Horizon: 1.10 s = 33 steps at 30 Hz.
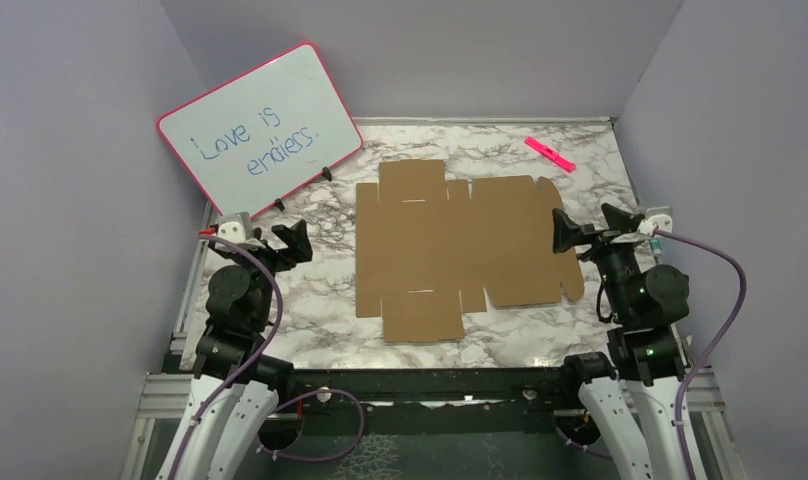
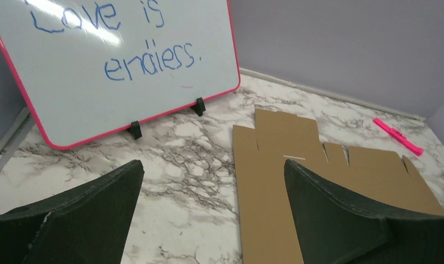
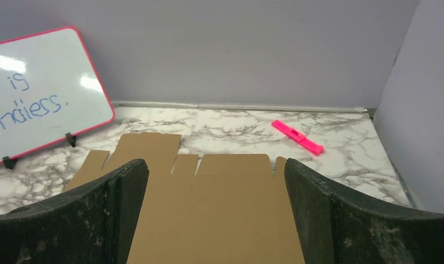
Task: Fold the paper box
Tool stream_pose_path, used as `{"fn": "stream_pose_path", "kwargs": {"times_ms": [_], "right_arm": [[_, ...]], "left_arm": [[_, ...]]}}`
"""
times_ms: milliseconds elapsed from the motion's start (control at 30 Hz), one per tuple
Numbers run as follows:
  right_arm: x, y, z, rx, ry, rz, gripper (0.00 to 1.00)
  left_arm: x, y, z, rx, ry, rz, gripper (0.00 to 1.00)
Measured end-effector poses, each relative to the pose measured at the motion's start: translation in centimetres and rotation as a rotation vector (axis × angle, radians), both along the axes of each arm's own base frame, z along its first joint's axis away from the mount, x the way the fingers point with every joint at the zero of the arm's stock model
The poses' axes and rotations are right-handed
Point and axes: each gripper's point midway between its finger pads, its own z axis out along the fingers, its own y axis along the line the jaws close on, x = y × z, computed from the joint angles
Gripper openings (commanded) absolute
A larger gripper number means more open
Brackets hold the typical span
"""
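Observation:
The paper box (image 1: pixel 460 250) is a flat, unfolded brown cardboard sheet with flaps and slits, lying in the middle of the marble table (image 1: pixel 320 300). My left gripper (image 1: pixel 292 243) hovers open left of the sheet, empty. In the left wrist view the left gripper (image 2: pixel 213 168) points level, high over the table to the left of the paper box, touching nothing. My right gripper (image 1: pixel 587 225) stands open over the sheet's right edge. In the right wrist view the right gripper (image 3: pixel 216 165) has the paper box (image 3: pixel 220 209) spread flat below its wide jaws.
A pink-framed whiteboard (image 1: pixel 260 130) with blue writing leans on stands at the back left. A pink marker (image 1: pixel 550 154) lies at the back right. Grey walls enclose the table on three sides.

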Motion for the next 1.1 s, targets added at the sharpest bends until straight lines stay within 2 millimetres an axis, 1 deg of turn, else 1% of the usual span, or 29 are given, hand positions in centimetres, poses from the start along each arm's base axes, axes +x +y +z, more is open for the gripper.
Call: {"fn": "stream_pose_path", "kwargs": {"times_ms": [167,267,400,433,533,633,700,767,933,1000,1100], "right_arm": [[1.6,2.0,-0.6,0.004,0.122,0.096,1.0],[2.9,3.8,-2.2,0.02,0.232,0.185,1.0],[4.6,6.4,-6.4,0.064,0.421,0.313,1.0],[4.9,7.0,-7.7,0.082,0.472,0.34,1.0],[5.2,8.2,-12.3,0.146,0.616,0.385,1.0],[5.4,8.7,-16.4,0.196,0.736,0.394,1.0],[6.0,8.9,-18.4,0.216,0.789,0.387,1.0],[6.6,8.9,-20.1,0.229,0.832,0.376,1.0],[7.4,8.8,-23.3,0.251,0.895,0.338,1.0],[7.6,8.7,-24.3,0.259,0.913,0.327,1.0],[7.6,8.7,-25.1,0.267,0.926,0.317,1.0]], "left_arm": [[0.3,-1.2,-2.7,-0.032,0.116,-0.05,0.99],[0.3,-1.9,-4.5,-0.072,0.194,-0.065,0.99],[0.4,-3.2,-6.5,-0.152,0.29,-0.105,0.99],[0.4,-3.6,-6.7,-0.172,0.304,-0.118,0.99],[0.8,-5.3,-8.7,-0.226,0.4,-0.174,0.99],[0.9,-7.0,-11.4,-0.267,0.512,-0.228,0.99],[0.7,-7.9,-13.3,-0.284,0.579,-0.255,0.99],[0.6,-8.7,-14.2,-0.293,0.613,-0.278,0.99],[0.7,-11.0,-15.7,-0.314,0.655,-0.338,0.99],[0.5,-12.3,-16.7,-0.326,0.67,-0.367,0.99],[-0.1,-13.9,-18.0,-0.337,0.687,-0.407,0.99]]}}
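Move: The paper box lies flat and unfolded, its middle about 7 cm ahead, 36 cm right and 27 cm below the left hand. Its near flap sits some 9 cm back and 26 cm right of that hand, while the whiteboard leans about 24 cm ahead and 14 cm left. From the right hand the box's middle is roughly 8 cm ahead, 17 cm left and 32 cm below; the pink strap is about 31 cm ahead and 7 cm right. Both open grippers swoop down on the flat paper box at once: the right hand drops about 25 cm, going left and forward as well over the right part of the cardboard, while its fingers tip down some 50 degrees and swing counter-clockwise. The left hand sinks while travelling some 14 cm to its right to the box's left edge, tipping down and turning clockwise, and both stay wide open with no touch to be seen. ##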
